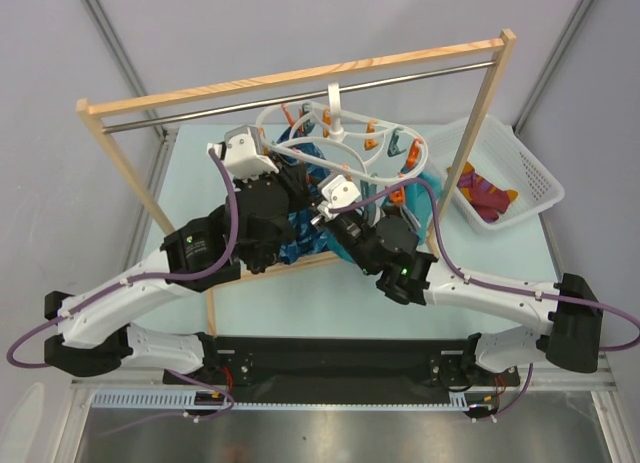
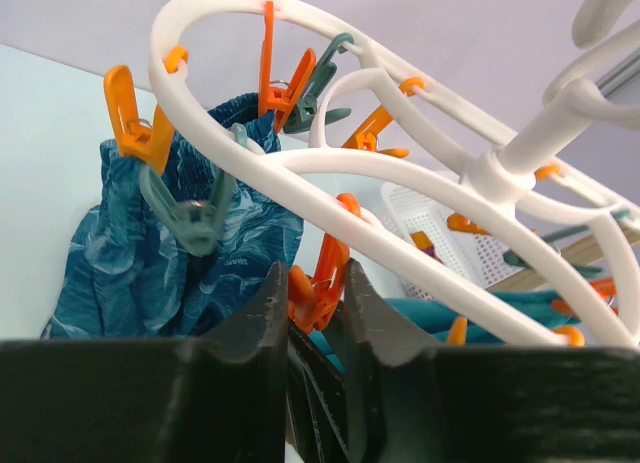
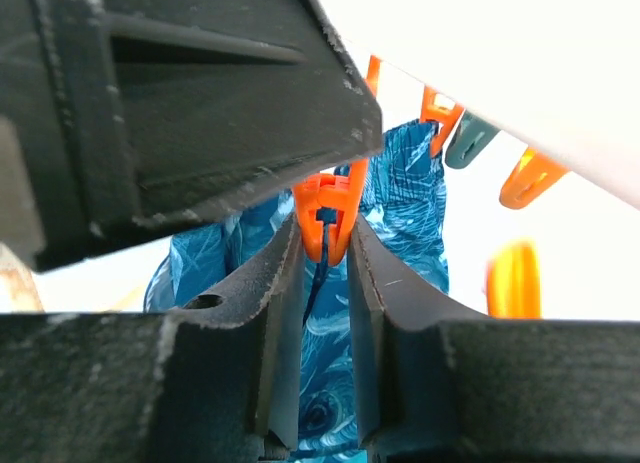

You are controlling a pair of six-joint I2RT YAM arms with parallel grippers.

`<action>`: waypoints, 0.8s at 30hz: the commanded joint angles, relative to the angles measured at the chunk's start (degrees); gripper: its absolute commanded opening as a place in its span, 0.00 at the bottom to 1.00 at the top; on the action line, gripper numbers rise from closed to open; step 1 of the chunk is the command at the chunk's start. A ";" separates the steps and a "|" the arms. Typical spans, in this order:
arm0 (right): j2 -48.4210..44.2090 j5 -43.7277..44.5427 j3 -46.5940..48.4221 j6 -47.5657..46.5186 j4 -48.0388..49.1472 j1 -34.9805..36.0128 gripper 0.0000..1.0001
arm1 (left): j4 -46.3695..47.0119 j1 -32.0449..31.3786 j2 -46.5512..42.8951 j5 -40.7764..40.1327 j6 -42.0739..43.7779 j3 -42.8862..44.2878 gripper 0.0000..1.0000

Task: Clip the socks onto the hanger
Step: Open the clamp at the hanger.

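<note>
The white ring hanger [image 1: 335,121] hangs by its hook from the metal bar, with orange and grey-teal clips around it. Magenta striped socks [image 1: 487,195] lie in the white basket [image 1: 530,168]. The dark brown sock is not in view. My left gripper [image 1: 298,179] is at the hanger's left side. In the left wrist view it [image 2: 312,281] is shut on an orange clip [image 2: 322,283] under the hanger ring [image 2: 400,198]. My right gripper [image 1: 316,215] is just below. In its wrist view its fingertips [image 3: 325,233] press both sides of an orange clip [image 3: 326,215] that has a dark strand in its mouth.
A blue patterned cloth [image 1: 300,228] hangs from the hanger's clips behind both grippers [image 2: 150,253] [image 3: 410,203]. The wooden-framed rack [image 1: 140,198] with its metal bar [image 1: 200,115] stands over the pale green table. The basket sits at the back right.
</note>
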 commanded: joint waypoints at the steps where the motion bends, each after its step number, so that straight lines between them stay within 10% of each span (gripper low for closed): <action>1: -1.39 1.33 1.43 -0.47 3.53 0.40 0.15 | 2.01 0.33 -1.03 -1.11 2.38 0.01 0.20; 4: -2.26 2.47 1.34 -0.21 2.05 0.84 0.37 | 2.63 0.33 -1.20 -0.58 3.61 -0.43 0.00; 10: -7.43 3.62 0.64 3.74 -6.81 1.11 0.63 | 3.77 0.33 -2.34 0.99 3.87 -1.84 0.00; 24: -23.53 -13.42 5.02 28.33 -41.28 -0.47 0.70 | 10.01 0.33 -6.30 7.05 10.11 -6.23 0.00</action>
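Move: The orange clamp on the hanger's near rim sits right at both hands' fingertips, about 1 cm ahead of each; the right fingers already hold it from below and the right. From the left hand, a green clamp is roughly 6 cm left and 3 cm ahead, a yellow-orange clamp about 9 cm left and 6 cm ahead. Another orange clamp hangs about 8 cm to the right hand's right, level with it. Left fingers shut at the orange clamp while the right lets go, withdrawing 11 cm right, back and up. ##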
